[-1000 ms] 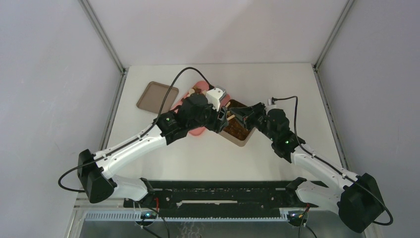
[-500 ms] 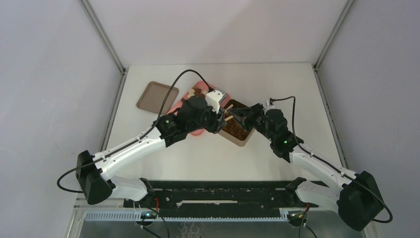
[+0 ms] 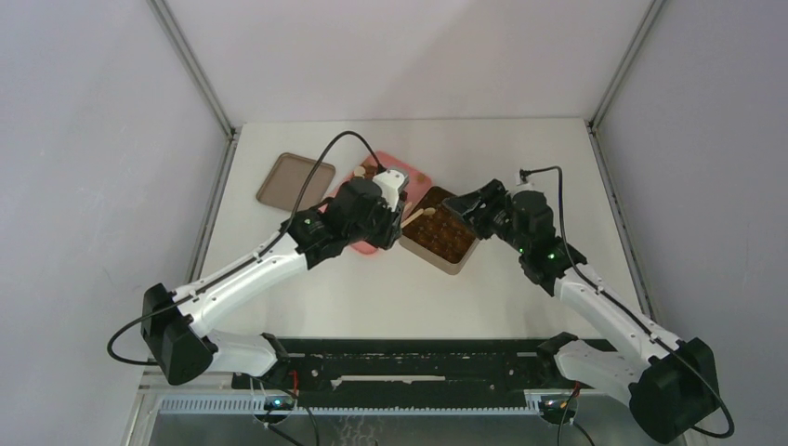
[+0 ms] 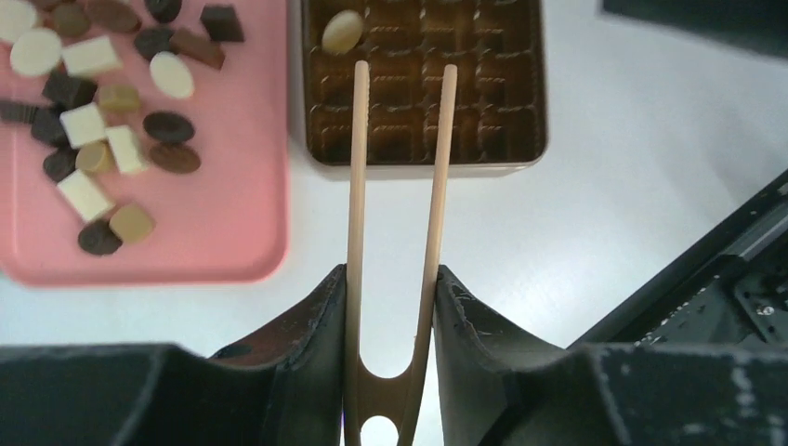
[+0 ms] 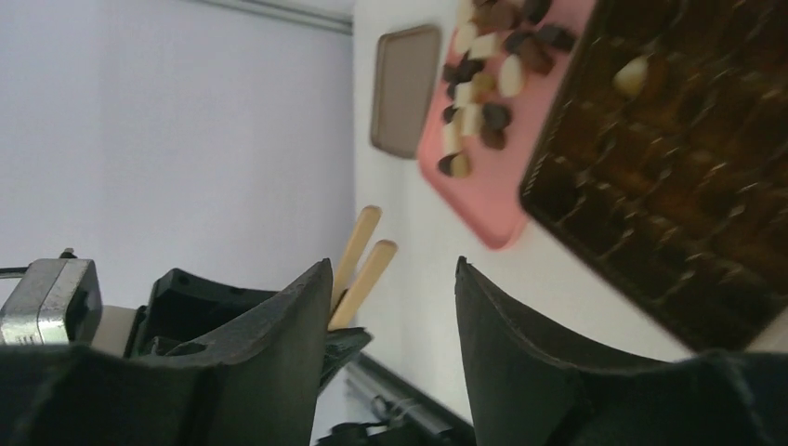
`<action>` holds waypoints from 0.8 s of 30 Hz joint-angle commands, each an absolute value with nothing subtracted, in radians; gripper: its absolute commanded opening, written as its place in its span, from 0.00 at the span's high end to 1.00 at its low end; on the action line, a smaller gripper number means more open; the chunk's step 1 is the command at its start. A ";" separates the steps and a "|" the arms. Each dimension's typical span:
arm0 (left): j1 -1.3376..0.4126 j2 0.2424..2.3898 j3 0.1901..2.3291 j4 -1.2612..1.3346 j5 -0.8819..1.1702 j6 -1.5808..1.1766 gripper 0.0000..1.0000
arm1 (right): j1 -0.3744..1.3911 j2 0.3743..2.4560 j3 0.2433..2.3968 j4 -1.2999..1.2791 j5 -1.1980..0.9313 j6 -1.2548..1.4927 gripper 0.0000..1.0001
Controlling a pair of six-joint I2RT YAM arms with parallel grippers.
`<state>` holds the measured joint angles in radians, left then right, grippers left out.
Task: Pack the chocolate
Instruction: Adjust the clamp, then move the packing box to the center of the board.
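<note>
The chocolate point(image 4: 102, 121) lies as several dark, brown and cream pieces on a pink tray point(image 4: 232, 232). One cream piece point(image 4: 343, 30) sits in an edge cell of the square tin point(image 4: 520, 158). My left gripper point(image 4: 390, 274) is shut on the wooden tongs point(image 4: 358, 186), whose spread tips reach over the tin's gridded insert with nothing between them. In the top view the left gripper point(image 3: 401, 221) is at the tin's left edge. My right gripper point(image 3: 469, 206) hangs open and empty over the tin's far right side. In the right wrist view its gripper point(image 5: 392, 265) stands beside the tongs point(image 5: 362, 255).
A brown lid point(image 3: 283, 181) lies on the table left of the pink tray point(image 3: 415, 177). The tin point(image 3: 455, 269) sits between the two arms. A black cable loops over the left arm. Walls enclose the table on three sides.
The right gripper opened, let go of the tongs and drew back to the right. The left gripper closed on the tongs and shifted slightly left with them.
</note>
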<state>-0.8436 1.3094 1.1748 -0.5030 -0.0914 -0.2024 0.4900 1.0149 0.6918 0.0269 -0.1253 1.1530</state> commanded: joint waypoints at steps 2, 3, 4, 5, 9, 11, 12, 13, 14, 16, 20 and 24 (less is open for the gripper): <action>-0.787 1.272 1.228 -0.621 -0.080 -0.206 0.61 | 0.399 1.032 0.769 -0.100 -0.156 0.859 0.37; -0.773 1.271 1.231 -0.640 -0.073 -0.205 0.61 | 0.382 1.048 0.779 -0.110 -0.156 0.814 0.36; -0.759 1.270 1.235 -0.659 -0.067 -0.203 0.61 | 0.366 1.064 0.790 -0.119 -0.154 0.774 0.34; -0.745 1.272 1.238 -0.677 -0.064 -0.199 0.60 | 0.344 1.085 0.801 -0.125 -0.153 0.732 0.33; -0.685 1.277 1.241 -0.745 -0.061 -0.179 0.60 | 0.290 1.192 0.860 -0.128 -0.155 0.598 0.27; -0.656 1.283 1.241 -0.779 -0.058 -0.169 0.60 | 0.275 1.255 0.892 -0.119 -0.160 0.530 0.25; -0.642 1.285 1.238 -0.790 -0.058 -0.164 0.60 | 0.270 1.286 0.909 -0.113 -0.161 0.507 0.23; -0.627 1.285 1.230 -0.797 -0.058 -0.160 0.60 | 0.265 1.320 0.924 -0.108 -0.161 0.485 0.22; -0.612 1.285 1.223 -0.799 -0.058 -0.155 0.60 | 0.261 1.352 0.942 -0.104 -0.161 0.463 0.21; -0.589 1.287 1.208 -0.799 -0.056 -0.146 0.60 | 0.254 1.432 0.980 -0.097 -0.164 0.428 0.19; -0.557 1.290 1.193 -0.799 -0.044 -0.135 0.60 | 0.234 1.559 1.050 -0.096 -0.150 0.367 0.16; -0.543 1.296 1.176 -0.791 -0.041 -0.125 0.60 | 0.210 1.669 1.114 -0.083 -0.184 0.318 0.14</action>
<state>-0.5552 1.3087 1.1759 -0.8036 -0.0654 -0.1570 0.2379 1.6012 1.0336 -0.1223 -0.1562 0.4225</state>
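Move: The left gripper, already holding the tongs, has the chocolates on the pink tray about 18 cm ahead, 8 cm left and 20 cm below; the box is 8 cm ahead and 11 cm right, 18 cm down, and the empty tray 24 cm ahead, 29 cm left. From the right hand, the box sits some 5 cm ahead, straight in line and 20 cm below, with the pink tray 14 cm ahead and 18 cm left. Bring the left gripper about 11 cm left and some 4 cm down, off the box towards the pink tray, turning the tongs left and steeper down while keeping hold of them. Meanwhile send the empty right hand forward and down, roughly 12 cm each, drifting about 8 cm right to the box's far right rim, its fingers tipping downward and opening wider. ##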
